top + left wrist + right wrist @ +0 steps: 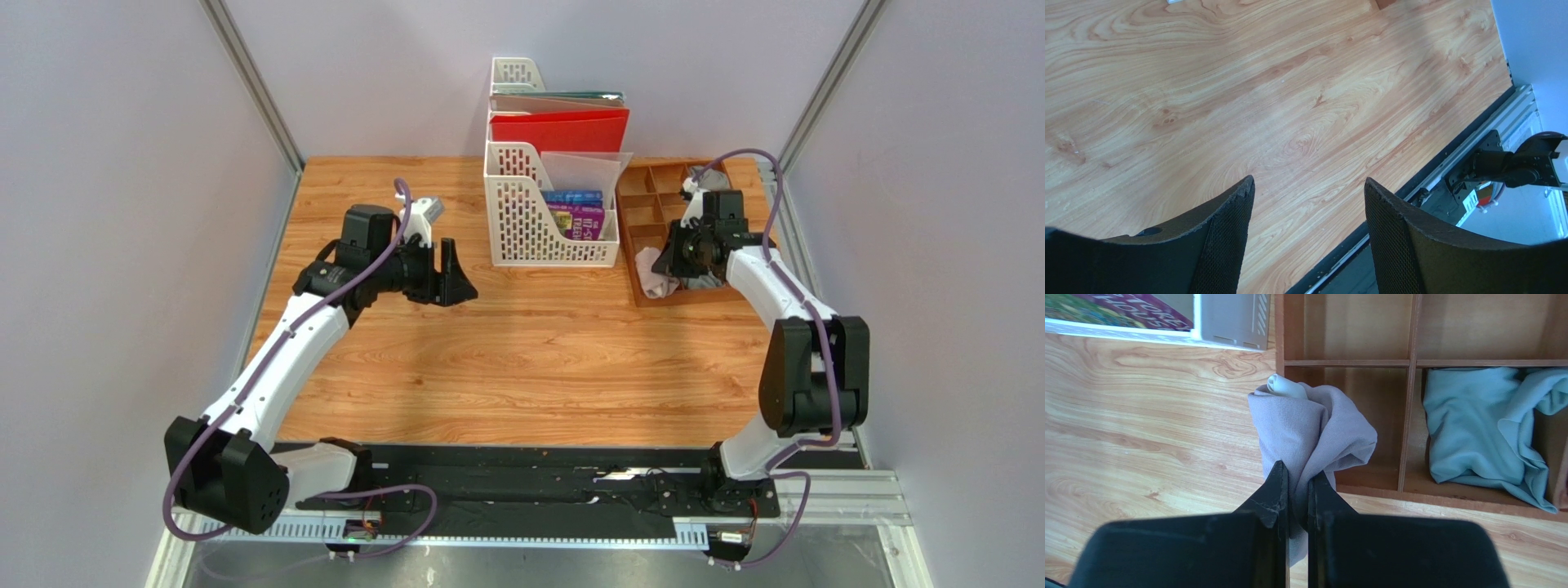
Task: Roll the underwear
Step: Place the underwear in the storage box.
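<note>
My right gripper (pixel 1298 471) is shut on a pale pinkish-grey underwear (pixel 1309 425) with a cream band (pixel 1283 386) at its far end. The bunched cloth hangs over the front left corner of the wooden divided tray (pixel 1444 498), half above the table. A second underwear, blue-grey (pixel 1481 425), lies crumpled in the compartment to the right. In the top view the right gripper (pixel 671 262) is at the tray's near left corner, with pale cloth (pixel 658 289) under it. My left gripper (pixel 451 277) hovers open over bare table (pixel 1290 92), its fingers (pixel 1229 226) holding nothing.
A white mesh file basket (pixel 540 233) with folders and books stands at the back middle, just left of the tray (pixel 640 202). Its corner (pixel 1229 321) is close to the held cloth. Grey walls flank the table; a black rail (pixel 528 484) runs along the near edge.
</note>
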You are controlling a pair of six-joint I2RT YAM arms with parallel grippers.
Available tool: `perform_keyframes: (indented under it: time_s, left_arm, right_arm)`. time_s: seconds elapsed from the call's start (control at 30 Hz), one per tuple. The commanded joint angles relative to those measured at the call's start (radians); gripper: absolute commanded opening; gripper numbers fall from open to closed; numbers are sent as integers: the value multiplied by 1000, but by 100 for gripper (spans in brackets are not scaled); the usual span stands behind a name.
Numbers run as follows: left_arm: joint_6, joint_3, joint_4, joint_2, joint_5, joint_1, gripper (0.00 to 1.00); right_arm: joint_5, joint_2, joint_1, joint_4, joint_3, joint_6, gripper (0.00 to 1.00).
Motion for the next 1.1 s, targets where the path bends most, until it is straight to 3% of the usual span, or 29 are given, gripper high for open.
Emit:
perform_keyframes:
  time_s: [0.0,0.4,0.73,1.07]
  left_arm:
    - [12,-4,37,-18,5,11,71]
    - [14,-8,42,-21,12,22,70]
    - [14,-9,44,-24,17,30,70]
    - [12,-12,48,-27,28,36,70]
  right_arm:
    - [10,43,-5,66,41,-13,0]
    - [122,122,-6,105,60,-17,0]
    - [98,208,-9,151,57,-9,0]
    - [225,260,0,165,37,-29,0]
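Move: In the storage box, the empty near-left compartment lies about 3 cm ahead of the right hand, 2 cm to its right and 8 cm below; the hand still pinches the rolled underwear. Some 8 cm to the right of that compartment lies grey cloth, with orange cloth another 8 cm on; the white basket's near bin is roughly 19 cm left of the hand and 11 cm ahead. From the left hand, the compartment is about 38 cm right, 14 cm ahead and 18 cm down. Lowering the pinched underwear into the box's near-left compartment, the right hand sinks about 7 cm in all: a first short drop, a near-level shift forward and slightly right to line up over the opening, then a steadier descent still easing forward. Forward travel comes to some 3 cm, the wrist barely tilts, and the fingers stay shut on the cloth. ##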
